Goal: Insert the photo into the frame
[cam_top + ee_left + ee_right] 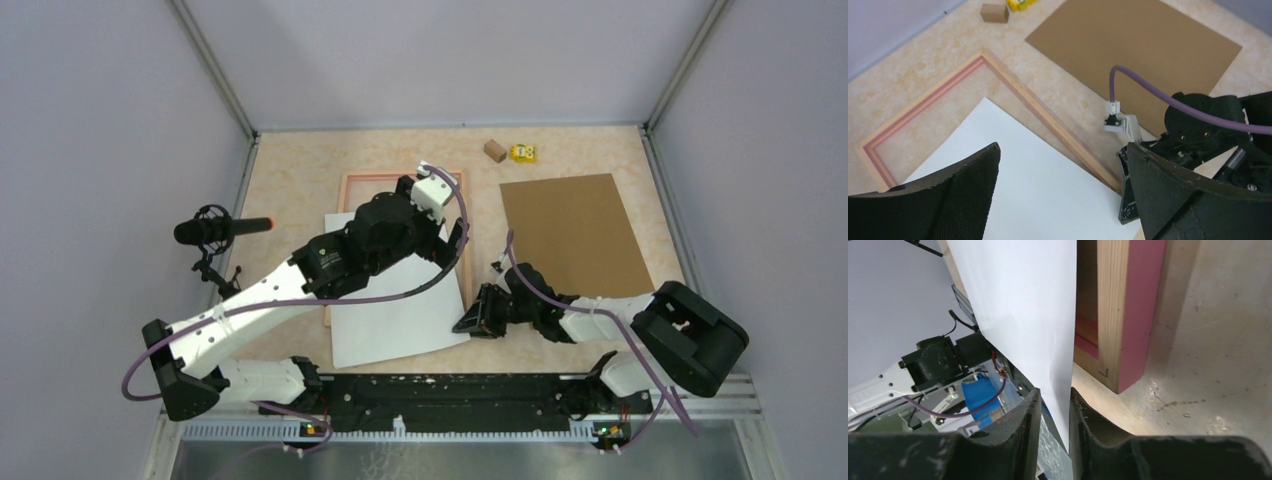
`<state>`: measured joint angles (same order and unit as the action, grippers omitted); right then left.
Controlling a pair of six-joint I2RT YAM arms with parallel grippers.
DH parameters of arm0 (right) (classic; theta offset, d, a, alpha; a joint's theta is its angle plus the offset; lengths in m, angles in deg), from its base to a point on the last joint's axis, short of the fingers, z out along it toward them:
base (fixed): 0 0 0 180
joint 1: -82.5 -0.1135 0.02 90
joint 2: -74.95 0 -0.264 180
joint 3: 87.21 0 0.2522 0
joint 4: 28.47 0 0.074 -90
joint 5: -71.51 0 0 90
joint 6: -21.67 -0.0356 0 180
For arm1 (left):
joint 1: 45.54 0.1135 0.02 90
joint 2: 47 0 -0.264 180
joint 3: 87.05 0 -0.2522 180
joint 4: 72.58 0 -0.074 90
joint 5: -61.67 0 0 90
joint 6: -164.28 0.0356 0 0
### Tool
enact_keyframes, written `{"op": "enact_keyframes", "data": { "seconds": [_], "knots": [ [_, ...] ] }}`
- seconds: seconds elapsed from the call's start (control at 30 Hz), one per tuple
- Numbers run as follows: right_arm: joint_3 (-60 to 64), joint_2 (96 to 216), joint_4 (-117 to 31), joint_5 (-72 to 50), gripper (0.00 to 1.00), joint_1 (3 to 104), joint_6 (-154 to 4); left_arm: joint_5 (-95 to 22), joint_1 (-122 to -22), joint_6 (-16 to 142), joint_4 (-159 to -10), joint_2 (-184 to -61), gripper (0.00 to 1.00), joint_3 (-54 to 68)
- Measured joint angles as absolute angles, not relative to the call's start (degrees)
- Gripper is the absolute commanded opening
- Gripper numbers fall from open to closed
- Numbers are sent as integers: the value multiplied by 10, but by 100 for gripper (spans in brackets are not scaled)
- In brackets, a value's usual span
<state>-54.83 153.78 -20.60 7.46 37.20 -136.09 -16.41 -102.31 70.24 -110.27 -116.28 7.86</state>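
The photo (395,320) lies white back up, its far part over the frame (348,190), its near part on the table. My left gripper (448,238) hovers open above the photo's far right part; in its wrist view the fingers (1062,150) stand wide over the white sheet (1038,185) and the frame's rail (1043,115). My right gripper (468,322) sits low at the photo's near right edge. Its jaws (1054,392) straddle that edge (1023,305), nearly closed, with a thin gap on the left side. The frame's corner (1128,310) lies just beyond.
A brown backing board (575,235) lies flat right of the frame. A small wooden block (494,150) and a yellow object (522,153) sit near the back wall. A microphone (215,230) stands at the left edge. Walls enclose three sides.
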Motion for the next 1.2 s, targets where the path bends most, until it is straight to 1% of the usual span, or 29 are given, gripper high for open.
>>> {"op": "enact_keyframes", "data": {
  "seconds": [0.1,0.4,0.63,1.07,1.2],
  "knots": [
    [-544,1536,-204,74,0,371,-1370,-153,-1023,707,-1083,-1148,99,79],
    [-530,1546,-190,50,0,369,-1375,-123,-1022,714,-1073,-1148,99,79],
    [-527,1535,-199,-14,0,369,-1367,-124,-1022,712,-1074,-1148,99,79],
    [-539,1406,-243,-153,0,368,-1381,-141,-1022,691,-1073,-1148,99,81],
    [-543,1360,-286,-190,0,361,-1384,-144,-1022,686,-1073,-1148,99,82]
  ]
}}
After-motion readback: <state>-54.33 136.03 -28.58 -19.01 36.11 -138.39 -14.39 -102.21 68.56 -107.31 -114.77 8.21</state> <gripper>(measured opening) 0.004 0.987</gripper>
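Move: The white-backed photo already lies slanted over the frame, its near right corner between the right hand's not yet closed fingers; its middle is about 11 cm ahead of that hand, 13 cm to the left and 2 cm lower. The frame's middle is roughly 18 cm ahead, 14 cm left and 4 cm below; the brown board some 18 cm ahead and 23 cm right, 5 cm below. From the left hand the photo lies level ahead, 13 cm left, 28 cm down. The photo's near right corner gets pinched as the right fingers shut fully on it, and is then drawn forward about 6.5 cm, rising some 5 cm, most of it late on, and easing about 3 cm to the right. Meanwhile the right hand turns clockwise by roughly 20 degrees and rolls a little, keeping its grip. ##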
